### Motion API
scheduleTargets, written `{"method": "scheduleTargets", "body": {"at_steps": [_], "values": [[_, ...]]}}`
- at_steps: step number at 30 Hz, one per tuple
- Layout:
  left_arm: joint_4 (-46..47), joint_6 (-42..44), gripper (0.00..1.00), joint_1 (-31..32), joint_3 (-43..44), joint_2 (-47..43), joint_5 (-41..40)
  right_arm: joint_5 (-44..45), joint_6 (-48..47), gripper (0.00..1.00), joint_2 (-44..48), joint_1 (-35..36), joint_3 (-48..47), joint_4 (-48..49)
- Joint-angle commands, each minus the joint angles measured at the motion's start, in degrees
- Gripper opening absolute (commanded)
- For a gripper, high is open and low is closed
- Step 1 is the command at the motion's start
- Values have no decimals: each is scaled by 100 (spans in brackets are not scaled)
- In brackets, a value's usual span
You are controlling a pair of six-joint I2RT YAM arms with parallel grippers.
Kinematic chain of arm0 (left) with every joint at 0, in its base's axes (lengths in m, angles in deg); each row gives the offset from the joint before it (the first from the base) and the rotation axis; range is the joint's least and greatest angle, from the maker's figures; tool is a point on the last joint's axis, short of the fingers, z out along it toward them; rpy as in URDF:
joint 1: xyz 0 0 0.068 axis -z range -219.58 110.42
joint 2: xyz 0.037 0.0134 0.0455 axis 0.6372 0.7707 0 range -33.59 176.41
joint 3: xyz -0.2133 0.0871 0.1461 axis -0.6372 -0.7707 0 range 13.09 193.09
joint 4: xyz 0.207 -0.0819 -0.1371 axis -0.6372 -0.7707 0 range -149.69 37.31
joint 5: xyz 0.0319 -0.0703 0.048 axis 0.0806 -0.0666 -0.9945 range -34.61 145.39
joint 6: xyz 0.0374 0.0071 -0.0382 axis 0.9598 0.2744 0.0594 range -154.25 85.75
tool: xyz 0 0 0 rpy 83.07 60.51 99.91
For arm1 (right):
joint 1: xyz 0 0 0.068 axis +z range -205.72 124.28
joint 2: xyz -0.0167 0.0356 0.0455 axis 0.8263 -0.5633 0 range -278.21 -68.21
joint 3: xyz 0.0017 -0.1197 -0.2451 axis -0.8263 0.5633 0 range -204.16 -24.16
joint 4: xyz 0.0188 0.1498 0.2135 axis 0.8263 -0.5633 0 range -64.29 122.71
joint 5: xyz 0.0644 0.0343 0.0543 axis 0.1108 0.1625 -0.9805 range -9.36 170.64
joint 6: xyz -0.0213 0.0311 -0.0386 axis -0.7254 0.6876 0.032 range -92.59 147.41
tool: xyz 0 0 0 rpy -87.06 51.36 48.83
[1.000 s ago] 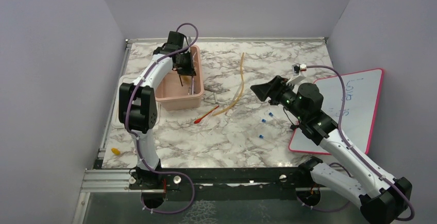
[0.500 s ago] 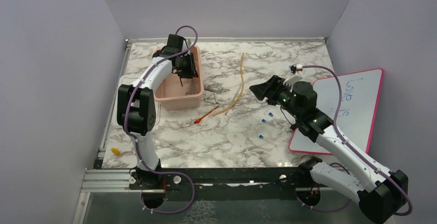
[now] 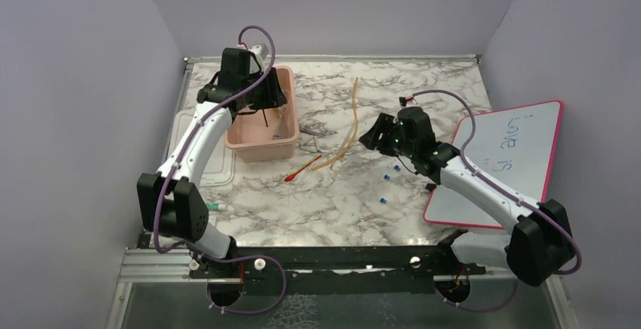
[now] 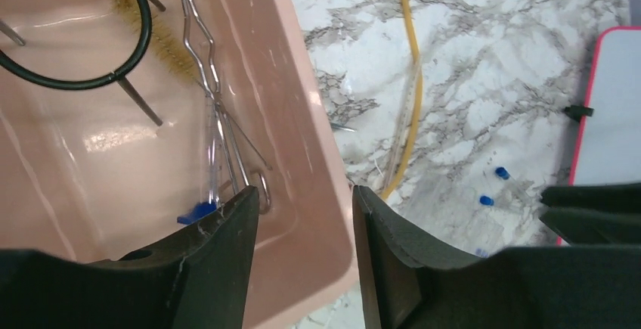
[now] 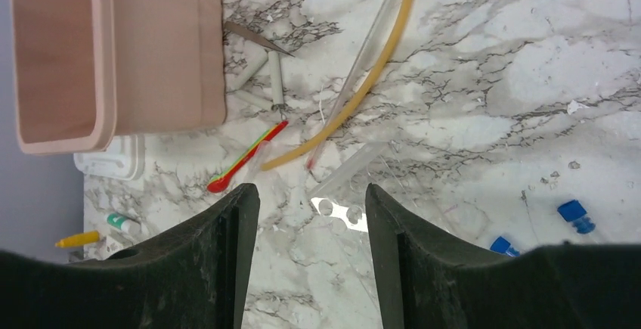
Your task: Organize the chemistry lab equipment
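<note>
My left gripper (image 3: 268, 103) (image 4: 302, 193) hovers open and empty over the right wall of the pink tub (image 3: 261, 146) (image 4: 302, 102). Inside the tub lie a black wire ring (image 4: 75, 81), a small brush (image 4: 162, 38), thin metal tongs (image 4: 212, 79) and a blue piece (image 4: 195, 212). My right gripper (image 3: 370, 137) (image 5: 311, 193) hangs open above the marble. Close by it are the long tan tube (image 3: 353, 113) (image 5: 370, 72), the red-tipped stick (image 3: 302, 169) (image 5: 246, 161) and a clear pipette (image 5: 348, 169). Tiny blue pieces (image 3: 391, 172) (image 5: 574, 214) lie to its right.
A pink-framed whiteboard (image 3: 506, 155) lies at the right edge under the right forearm. The white lid (image 3: 189, 170) sits left of the tub. Grey tweezers (image 3: 310, 128) (image 5: 253, 36) rest beside the tub. A yellow item (image 5: 75, 238) and a green-capped one (image 3: 215, 206) lie near the front left.
The left jaws have opened over the tub, and the left arm's elbow has swung down and to the left. The right arm has moved left toward the tan tube, its jaws narrowing a little.
</note>
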Motion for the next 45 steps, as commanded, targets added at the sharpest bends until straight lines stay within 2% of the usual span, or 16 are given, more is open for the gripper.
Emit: {"method": "scheduleTargets", "body": {"at_steps": [1, 5, 9, 15, 19, 27, 34, 40, 45], "values": [[526, 179, 53, 157, -580, -899, 453, -253, -355, 56, -639, 34, -599, -305], [1196, 149, 53, 394, -1266, -1659, 805, -459, -355, 54, -1175, 167, -943, -282], [1800, 77, 53, 545, -2066, -2348, 829, -414, -162, 51, -1609, 556, -1182, -219], [2009, 70, 52, 569, -2911, -3069, 37, -88, 472, 45, -2226, 1415, -1382, -39], [2026, 26, 52, 570, -3016, -3257, -306, 341, 1035, 44, -2644, 1800, -1488, 13], [2148, -89, 52, 570, -3264, -3480, -868, 389, 1576, 40, -3440, 2116, -1842, 250], [2202, -61, 52, 572, -3395, -3594, -992, 914, 1819, 40, -3931, 2222, -2202, 182], [2201, -39, 53, 576, -3435, -3646, -1074, 1002, 1968, 39, -4440, 2283, -2591, -163], [2202, -34, 53, 587, -3453, -3654, -1104, 1204, 2101, 35, -4626, 2335, -2735, -388]]}}
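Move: The three coloured spoons lie about 21 cm to the right hand's left, level with it fore and aft, some 16 cm below; a clear dropper lies against their near-right side, about 20 cm left and 2 cm back. The little wire triangle is 7 cm beyond the spoons, and the yellow hose's middle some 12 cm ahead and 7 cm left of the right hand. From the left hand, the spoons are about 10 cm back, 7 cm right, 22 cm below. The right hand sweeps left some 19 cm and sinks about 13 cm to just over the clear dropper and the coloured spoons, passing a few centimetres nearer its base on the way, while its fingers tip some 20 degrees further down and narrow part-way without shutting on anything. Meanwhile the empty left hand draws back about 9 cm over the pink tray and ends slightly higher, its open fingers tilting up some 20 degrees. ##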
